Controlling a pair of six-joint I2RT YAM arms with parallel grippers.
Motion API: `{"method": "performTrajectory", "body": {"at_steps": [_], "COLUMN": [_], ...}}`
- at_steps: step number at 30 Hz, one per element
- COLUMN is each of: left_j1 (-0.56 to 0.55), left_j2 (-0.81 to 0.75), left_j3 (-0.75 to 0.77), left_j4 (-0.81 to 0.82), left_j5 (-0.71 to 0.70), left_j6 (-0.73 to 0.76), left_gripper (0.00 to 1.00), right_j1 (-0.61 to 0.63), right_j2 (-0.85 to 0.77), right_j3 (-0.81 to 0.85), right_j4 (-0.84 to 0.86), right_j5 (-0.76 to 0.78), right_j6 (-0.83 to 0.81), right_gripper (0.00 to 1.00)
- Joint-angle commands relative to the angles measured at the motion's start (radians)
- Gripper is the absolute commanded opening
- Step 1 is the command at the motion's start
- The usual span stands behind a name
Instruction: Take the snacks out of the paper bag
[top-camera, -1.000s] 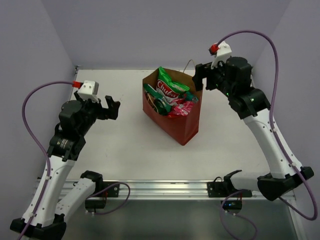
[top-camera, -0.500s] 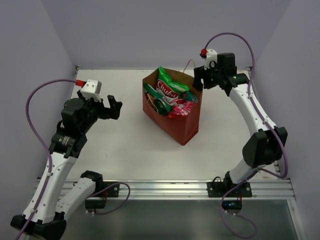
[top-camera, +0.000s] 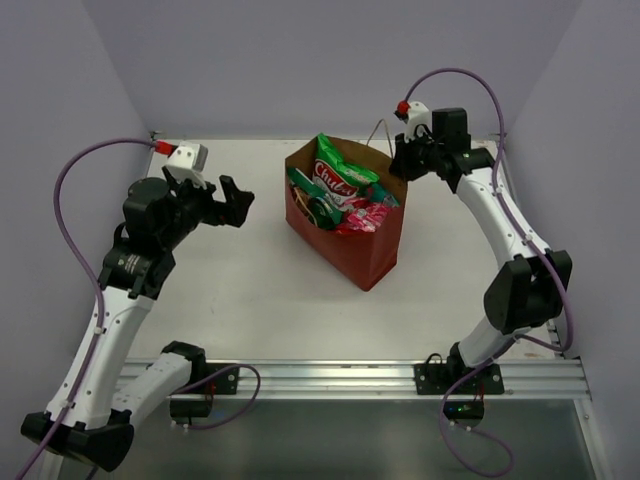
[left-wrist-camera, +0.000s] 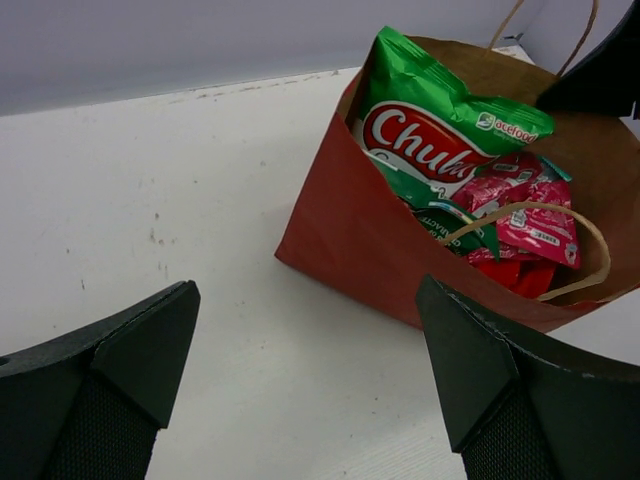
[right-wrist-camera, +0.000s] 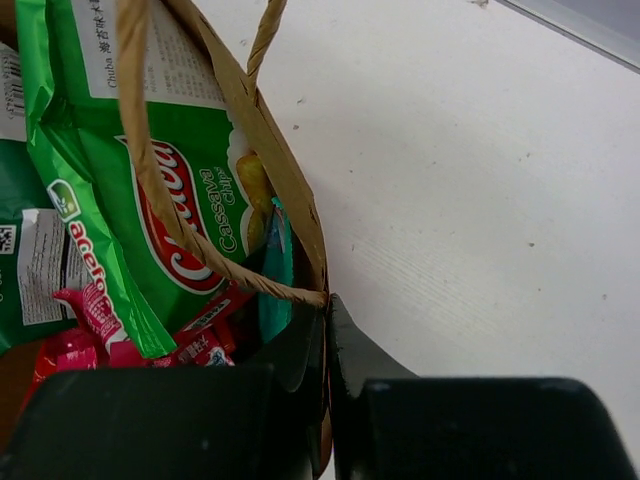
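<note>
The red-brown paper bag (top-camera: 352, 250) stands upright mid-table, mouth open. Inside it are the snacks: a large green-white chip bag (top-camera: 340, 178) sticking up at the back, pink sachets (top-camera: 366, 214) and a teal packet (top-camera: 318, 208). My right gripper (top-camera: 401, 166) is at the bag's far right rim. In the right wrist view it (right-wrist-camera: 327, 305) is shut on the tan rim (right-wrist-camera: 268, 135), one finger inside and one outside, beside a teal packet (right-wrist-camera: 275, 280). My left gripper (top-camera: 236, 204) hangs open left of the bag; in its wrist view (left-wrist-camera: 305, 285) nothing lies between the fingers.
A twisted paper handle (right-wrist-camera: 150, 170) arches over the chip bag (right-wrist-camera: 190, 230), and another handle (left-wrist-camera: 590, 245) loops over the sachets (left-wrist-camera: 530, 215). White tabletop (top-camera: 250, 290) surrounds the bag, with purple walls on three sides.
My right gripper has shut on the bag's rim after standing open beside it. My left gripper has drifted a little right, towards the bag, still open.
</note>
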Motion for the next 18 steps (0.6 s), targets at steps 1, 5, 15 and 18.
{"method": "performTrajectory", "body": {"at_steps": [1, 5, 15, 18], "left_j1": [-0.017, -0.14, -0.445, -0.508], "left_j2": [0.042, 0.119, 0.282, 0.314], "left_j3": [0.073, 0.129, 0.248, 0.286], "left_j4": [0.027, 0.027, 0.057, 0.068], "left_j5": [0.085, 0.033, -0.197, -0.237], "left_j6": [-0.054, -0.073, -0.142, -0.162], "left_gripper": [1.0, 1.0, 1.0, 1.0], "right_j1": [0.001, 0.001, 0.001, 0.001], "right_j2": [-0.107, -0.225, -0.446, -0.487], "right_j3": [-0.034, -0.089, -0.217, -0.233], "right_j4": [-0.002, 0.01, 0.007, 0.007], "right_j5": [-0.013, 0.015, 0.084, 0.118], "right_j6": [-0.003, -0.02, -0.063, -0.076], "right_gripper": [0.0, 0.0, 0.0, 0.0]}}
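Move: From the left gripper, the paper bag's open mouth lies about 20 cm to the right, some 8 cm ahead and 11 cm below. In it, the green Chuba packet is roughly 19 cm to the gripper's right and 9 cm ahead; the dark green packet, 14 cm right and 6 cm ahead; the pink packets, 24 cm right and 4 cm ahead. The right hand already pinches the bag's right rim, with the mouth's middle about 11 cm to its left. Swing the open left gripper some 15 cm to the right, almost level, to the bag's left rim, turning it about 15 degrees clockwise. Meanwhile keep the right fingers shut on the right rim at the handle and pull it back about 10 cm, drifting slightly right and up, so that the rim comes nearer the robot. ##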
